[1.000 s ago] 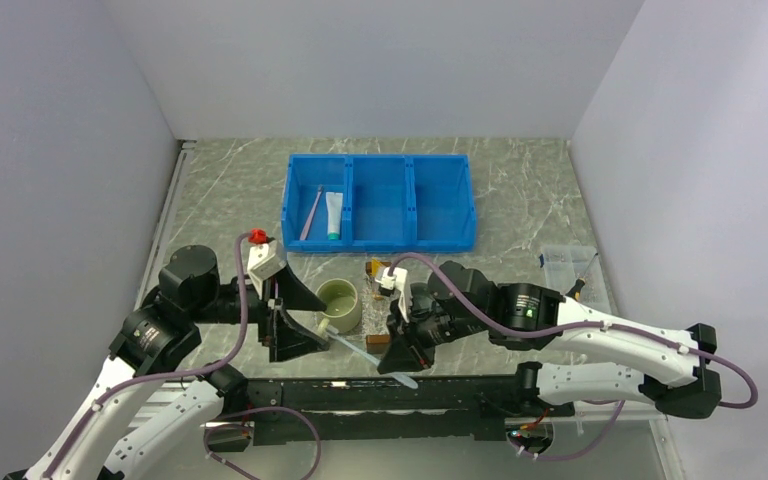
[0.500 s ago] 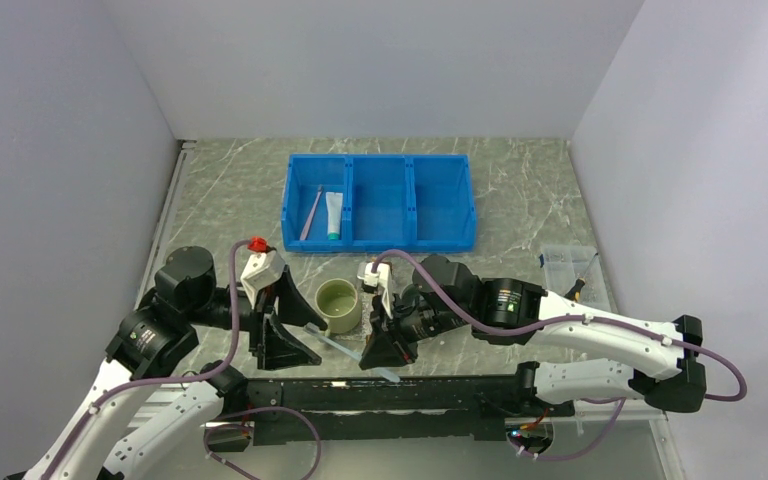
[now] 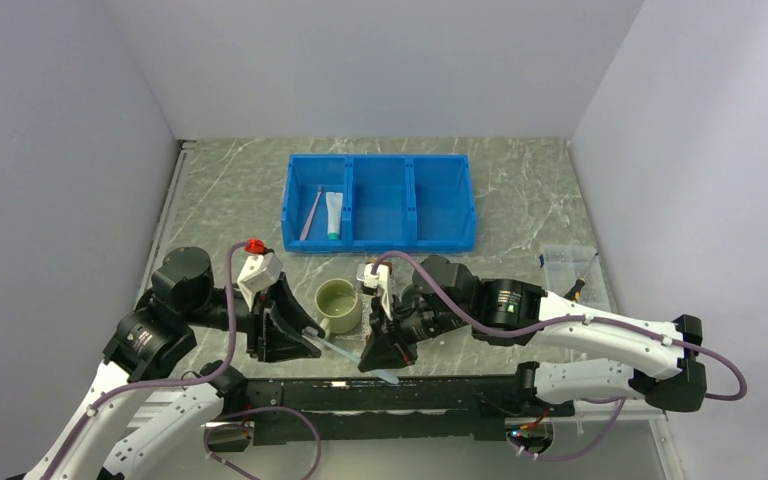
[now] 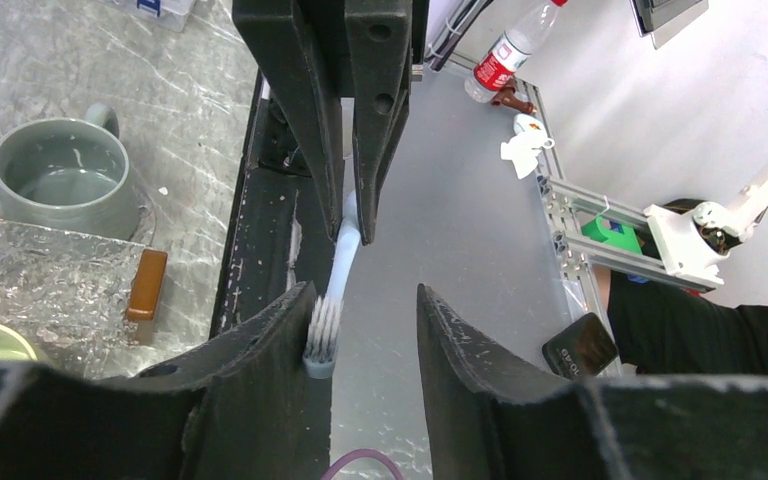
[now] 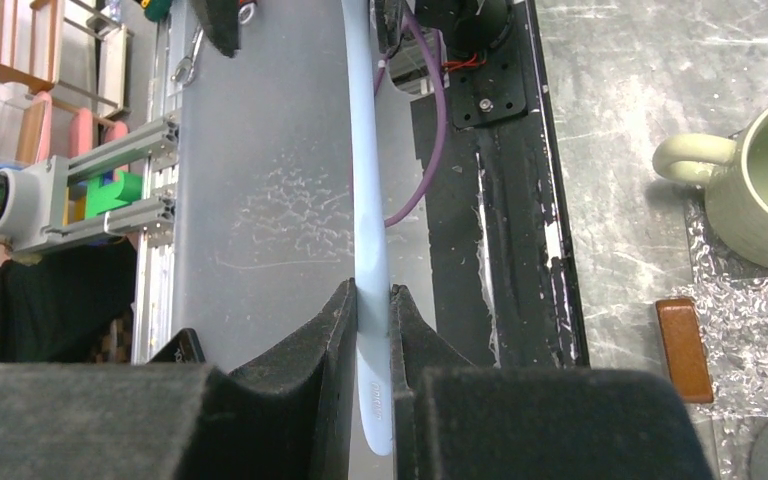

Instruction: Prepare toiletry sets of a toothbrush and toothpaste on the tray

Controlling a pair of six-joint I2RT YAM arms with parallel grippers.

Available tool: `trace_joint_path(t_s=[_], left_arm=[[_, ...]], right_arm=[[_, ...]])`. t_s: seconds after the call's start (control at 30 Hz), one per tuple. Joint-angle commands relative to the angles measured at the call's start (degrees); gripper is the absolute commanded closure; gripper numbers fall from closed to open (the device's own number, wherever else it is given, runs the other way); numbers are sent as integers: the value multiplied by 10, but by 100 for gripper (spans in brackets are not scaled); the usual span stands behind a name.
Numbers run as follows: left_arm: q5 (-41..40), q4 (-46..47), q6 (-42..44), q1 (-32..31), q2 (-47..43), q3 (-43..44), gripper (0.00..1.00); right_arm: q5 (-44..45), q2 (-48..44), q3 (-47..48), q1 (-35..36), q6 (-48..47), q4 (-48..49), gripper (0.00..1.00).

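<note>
A pale blue toothbrush (image 3: 345,352) hangs level over the table's near edge between the two grippers. My right gripper (image 5: 370,290) is shut on its handle end (image 5: 365,150). My left gripper (image 4: 365,295) is open around the bristle head (image 4: 322,335), which rests against one finger with a gap to the other. A pinkish toothbrush (image 3: 311,212) and a white toothpaste tube with a teal cap (image 3: 333,215) lie in the left compartment of the blue bin (image 3: 380,240). The clear glittery tray (image 4: 50,290) lies under the mug area, mostly hidden in the top view.
A green mug (image 3: 338,305) stands between the arms on the tray. A small brown block (image 4: 147,285) lies on the tray's near edge. A small clear box (image 3: 568,262) sits at the right. The black base rail (image 3: 380,390) runs just below the grippers.
My right gripper carried the toothbrush leftward toward the left gripper. The left jaws have narrowed around the bristle head.
</note>
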Motion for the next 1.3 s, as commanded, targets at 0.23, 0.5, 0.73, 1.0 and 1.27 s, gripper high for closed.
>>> trace_joint_path(t_s=[0.23,0.5,0.73,1.0,1.27], left_arm=[[1,0,13,2,11,18,99],[-43,8,4,2,36,22,100],[-123,-18,13,1,69,40,100],[-308,-56,12,-39,127,89,100],[-521,-106,-9,-172,221,161,100]], right_arm=[[-5,-22,6,2,-3,29,100],[51,-36,2,2,5,-3,56],[218,-96,13,1,30,-77,39],[412,-141,3,1,77,-145,36],[458,-163,-35,1,98,-156,36]])
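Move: The blue toothbrush, held by the right fingers near its handle end, has its bristled head between the open left fingertips. Its middle is about 6 cm right of the left hand and 2 cm back, about level; from the right hand it is some 3 cm left and 2 cm ahead. The green mug stands about 13 cm ahead of the left hand, 2 cm right and 16 cm below. The near brown block lies roughly 9 cm ahead of the right hand, 2 cm right and 19 cm below. The blue toothbrush changes hands: the left fingers close and pinch its head while both hands stay nearly still, then the right fingers open and free the handle. The right hand draws off about 9 cm forward and as far right, towards the grey mug, turning some 40 degrees clockwise, while the left carries the brush about 9 cm forward towards the green mug, sinking slightly and turning counter-clockwise. ##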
